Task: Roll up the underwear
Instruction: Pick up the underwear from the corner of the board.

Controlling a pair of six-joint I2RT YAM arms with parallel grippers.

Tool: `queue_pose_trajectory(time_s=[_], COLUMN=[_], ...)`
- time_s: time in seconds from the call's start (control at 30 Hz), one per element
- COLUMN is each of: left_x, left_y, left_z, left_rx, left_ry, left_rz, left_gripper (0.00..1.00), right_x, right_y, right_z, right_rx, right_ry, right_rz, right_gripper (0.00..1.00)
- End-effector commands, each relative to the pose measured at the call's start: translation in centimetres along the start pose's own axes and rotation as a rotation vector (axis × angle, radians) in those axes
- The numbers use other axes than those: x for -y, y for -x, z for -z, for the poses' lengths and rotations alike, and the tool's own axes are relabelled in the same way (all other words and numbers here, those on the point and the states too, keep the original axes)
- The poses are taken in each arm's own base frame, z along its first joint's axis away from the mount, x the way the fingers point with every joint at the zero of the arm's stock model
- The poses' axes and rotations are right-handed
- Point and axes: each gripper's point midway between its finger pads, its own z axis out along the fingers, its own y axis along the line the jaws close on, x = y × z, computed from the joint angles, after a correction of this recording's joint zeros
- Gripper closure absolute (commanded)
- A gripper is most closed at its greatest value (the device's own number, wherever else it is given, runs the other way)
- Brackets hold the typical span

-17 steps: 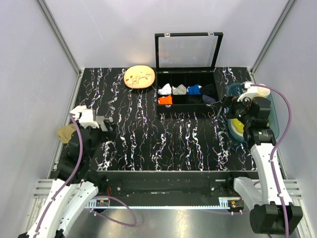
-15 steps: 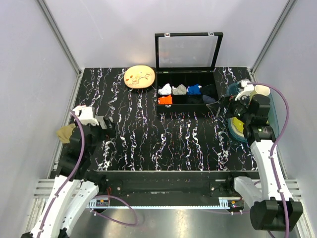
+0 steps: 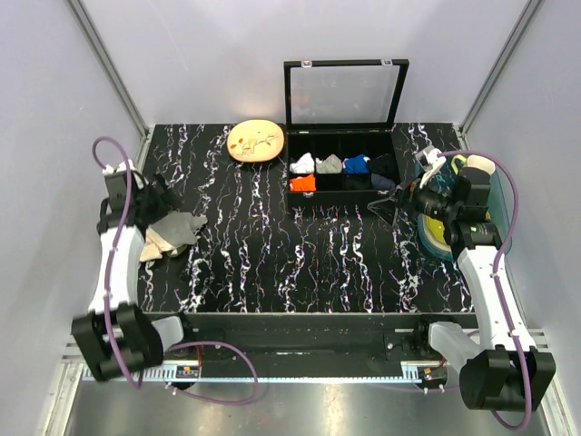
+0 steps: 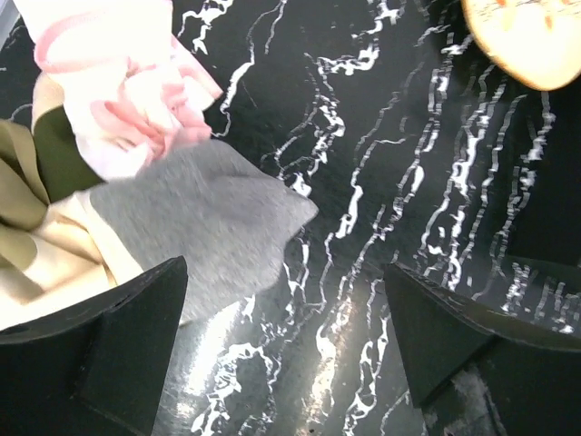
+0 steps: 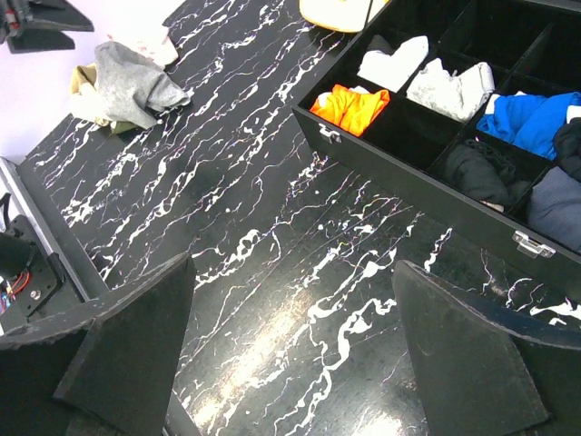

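The underwear [image 3: 179,227] is a small grey cloth lying on the black marbled table at the left, on the right side of a little pile of cloths. In the left wrist view the underwear [image 4: 200,218] lies flat, its right corner between the fingers and its lower left part under the left finger. My left gripper [image 3: 160,194] [image 4: 283,300] is open and empty just above it. My right gripper [image 3: 382,207] [image 5: 295,272] is open and empty over bare table in front of the black box. The underwear also shows far off in the right wrist view [image 5: 127,84].
A pink-and-white cloth [image 4: 118,82], an olive cloth [image 4: 50,154] and a cream cloth [image 4: 54,263] lie against the underwear. A black compartment box [image 3: 345,202] [image 5: 408,173] with its lid up holds rolled garments. A wooden plate [image 3: 256,142] lies behind. A blue bin [image 3: 501,227] stands at the right.
My left arm has swung out to the left and back, its gripper now over the cloth pile, and the grey underwear has come into view. My right gripper has moved left in front of the box.
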Motion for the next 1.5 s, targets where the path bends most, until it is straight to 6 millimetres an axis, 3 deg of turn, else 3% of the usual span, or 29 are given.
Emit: queue_pose_trajectory(time_s=[0.0,0.13,0.23,0.37,0.47,0.5,0.63,0.77,1.0,1.13,1.27,1.47], left_x=[-1.1,-2.9,-4.8,-5.5,-6.0,-6.0,-6.4,-6.0,-4.0,-2.1,-0.5,5.2], left_y=[3.7,4.9,4.2,2.7,2.4,2.3,1.9,2.8,6.6,9.6,11.1,12.4], left_z=[-2.2,-2.6,-2.9,-4.2,-5.2,-5.4,-5.8,-4.9,-0.3,4.9,8.2,11.8], left_rx=[-0.030,-0.037,-0.063,-0.122,-0.169,-0.184,-0.219,-0.179,0.005,0.179,0.280,0.330], left_ry=[0.103,0.216,0.304,0.327,0.349,0.351,0.380,0.393,0.360,0.318,0.270,0.064], left_rz=[-0.077,-0.114,-0.130,-0.146,-0.166,-0.170,-0.194,-0.218,-0.213,-0.199,-0.186,-0.205], left_gripper=[0.10,0.16,0.21,0.33,0.50,0.63,0.90,1.00,1.00,1.00,1.00,1.00], right_x=[-0.4,-0.4,-0.5,-0.5,-0.5,-0.6,-0.6,-0.7,-0.7,-0.8,-0.8,-1.1], right_y=[0.9,0.6,0.6,0.5,0.4,0.3,0.2,0.1,0.1,0.1,-0.2,-0.3], right_z=[0.4,0.3,0.3,0.3,0.3,0.3,0.2,0.1,0.1,0.1,0.0,0.1], right_rx=[0.015,-0.001,-0.001,-0.003,-0.006,-0.006,-0.008,-0.010,-0.011,-0.011,-0.015,-0.017], right_ry=[0.013,0.020,0.023,0.024,0.027,0.030,0.038,0.047,0.052,0.055,0.061,0.083], right_rz=[0.059,0.043,0.041,0.040,0.037,0.037,0.033,0.028,0.026,0.028,0.026,0.039], right_gripper=[0.00,0.00,0.00,0.00,0.00,0.00,0.00,0.00,0.00,0.00,0.00,0.00])
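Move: The grey underwear lies on the pile at the board's left side, its middle about 4 cm left of my left hand, 1 cm ahead and some 7 cm below. At about that depth, the pink cloth sits 6 cm ahead and 8 cm left, the olive cloth 1 cm ahead and 11 cm left, the beige cloth 3 cm back and 9 cm left. From my right hand, the grey underwear is roughly 57 cm left, 2 cm ahead and 16 cm lower. I sink my left hand some 7 cm into the grey underwear, first easing about 6 cm left and a little forward, while the fingers tip down about 25 degrees and shut from nearly wide open, pinching the cloth. Then I raise it about 20 cm, fast and nearly straight up, drawing slightly back as the fingers tip up again, and keep the pinch. ##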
